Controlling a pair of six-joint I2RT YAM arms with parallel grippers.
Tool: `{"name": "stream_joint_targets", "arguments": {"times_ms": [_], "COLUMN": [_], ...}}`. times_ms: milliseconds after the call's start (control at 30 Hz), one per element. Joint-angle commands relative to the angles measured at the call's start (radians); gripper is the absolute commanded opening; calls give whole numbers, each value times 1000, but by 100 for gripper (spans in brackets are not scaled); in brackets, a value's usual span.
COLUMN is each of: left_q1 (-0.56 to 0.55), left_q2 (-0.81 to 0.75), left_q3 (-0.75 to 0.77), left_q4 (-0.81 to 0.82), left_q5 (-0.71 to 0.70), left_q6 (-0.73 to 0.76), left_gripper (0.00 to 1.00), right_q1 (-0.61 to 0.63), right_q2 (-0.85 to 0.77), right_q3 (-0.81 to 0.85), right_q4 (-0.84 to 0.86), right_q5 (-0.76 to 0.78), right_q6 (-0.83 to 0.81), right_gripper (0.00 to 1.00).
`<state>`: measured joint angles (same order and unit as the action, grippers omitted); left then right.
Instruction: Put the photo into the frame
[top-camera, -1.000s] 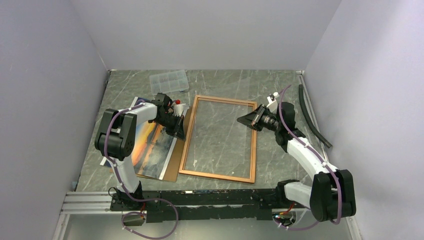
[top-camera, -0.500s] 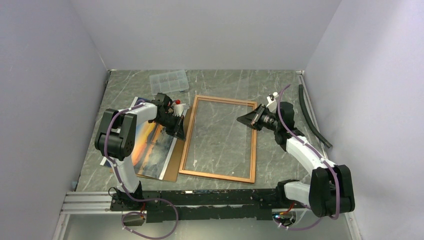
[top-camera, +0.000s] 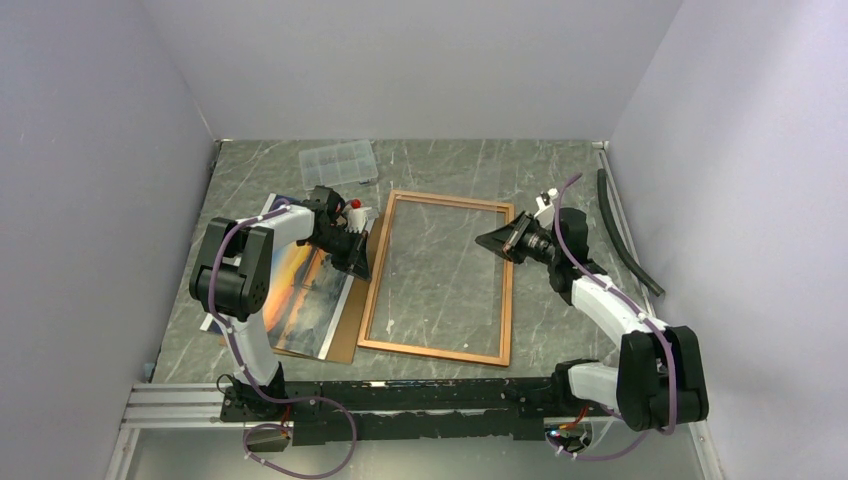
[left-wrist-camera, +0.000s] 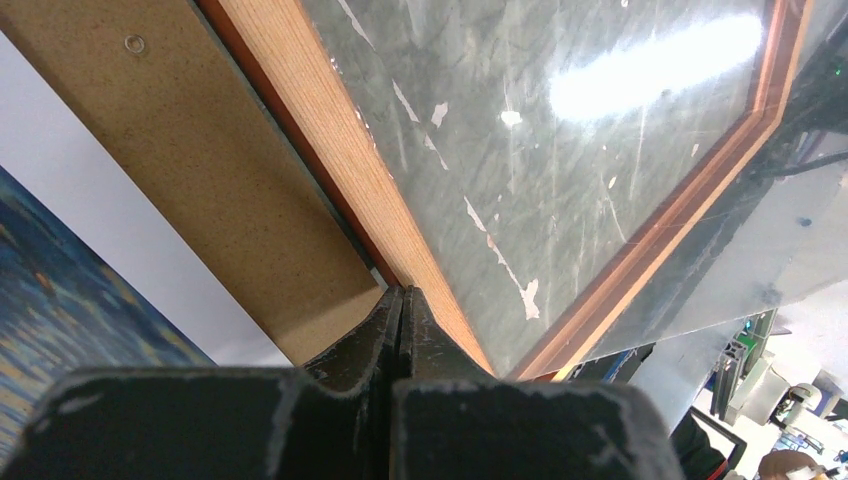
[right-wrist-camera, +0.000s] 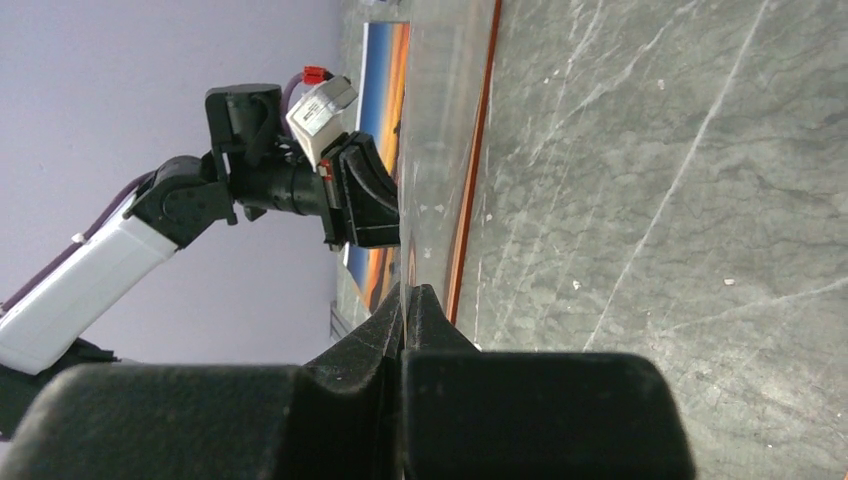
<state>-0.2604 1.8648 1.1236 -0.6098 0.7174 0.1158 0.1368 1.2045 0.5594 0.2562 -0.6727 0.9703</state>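
Observation:
The frame (top-camera: 435, 350), with a thin reddish-orange border, lies flat mid-table. Its clear pane (top-camera: 440, 270) is tilted, with the right edge raised. My right gripper (top-camera: 482, 240) is shut on that edge; in the right wrist view the pane (right-wrist-camera: 435, 120) runs edge-on out of my shut right gripper (right-wrist-camera: 405, 288), above the frame rail (right-wrist-camera: 470, 210). My left gripper (top-camera: 364, 268) is shut, its tips (left-wrist-camera: 403, 292) against the outer edge of the frame's left rail (left-wrist-camera: 330, 130). The sunset photo (top-camera: 300, 290) lies face up, left of the frame, on the brown backing board (top-camera: 345, 338).
A small clear compartment box (top-camera: 339, 163) sits at the back left. A black strip (top-camera: 625, 225) lies along the right wall. The backing board (left-wrist-camera: 200, 140) abuts the frame's left side. Walls close in on three sides.
The right arm's elbow has shifted slightly; its gripper stays on the pane's right edge. The left arm, the frame and the photo have not moved.

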Motion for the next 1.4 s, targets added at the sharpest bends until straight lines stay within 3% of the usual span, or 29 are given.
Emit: {"name": "stream_joint_targets", "arguments": {"times_ms": [0, 933, 1367], "left_q1": [-8, -8, -10], "left_q2": [13, 28, 39], "left_q3": [1, 14, 28], "left_q4": [-11, -25, -31], "left_q5": [-47, -47, -42], "left_q6": [34, 41, 42], "left_gripper": [3, 3, 3], "right_q1": [9, 9, 10], "right_q2": [3, 30, 26], "right_q3": [-31, -211, -258], "right_q4": [57, 216, 183], "right_q5": [14, 74, 139], "right_q6": [13, 94, 82], "right_gripper": [0, 0, 0]}}
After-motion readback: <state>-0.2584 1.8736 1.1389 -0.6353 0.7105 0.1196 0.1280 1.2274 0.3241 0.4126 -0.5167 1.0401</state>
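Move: The frame's opening, which the clear sheet in the right fingers is bound for, has its middle about 6 cm to the right hand's left, level with it in reach and some 15 cm below; the right rail stands about 6 cm to that hand's right, the left rail 19 cm to its left, both level in reach and 15 cm down. From the left hand the left rail is barely 1 cm right and 1 cm down, the opening's middle about 14 cm right, 2 cm farther out and 2 cm down. The clear sheet, still pinched by its right side in the right fingers, is lowered towards the frame: the right hand sinks nearly 8 cm, easing about 2.5 cm right towards the right rail and latterly slightly back, while its fingers turn some 10 degrees clockwise and tip further down. The left hand stays put, shut fingertips still against the outer side of the left rail. ##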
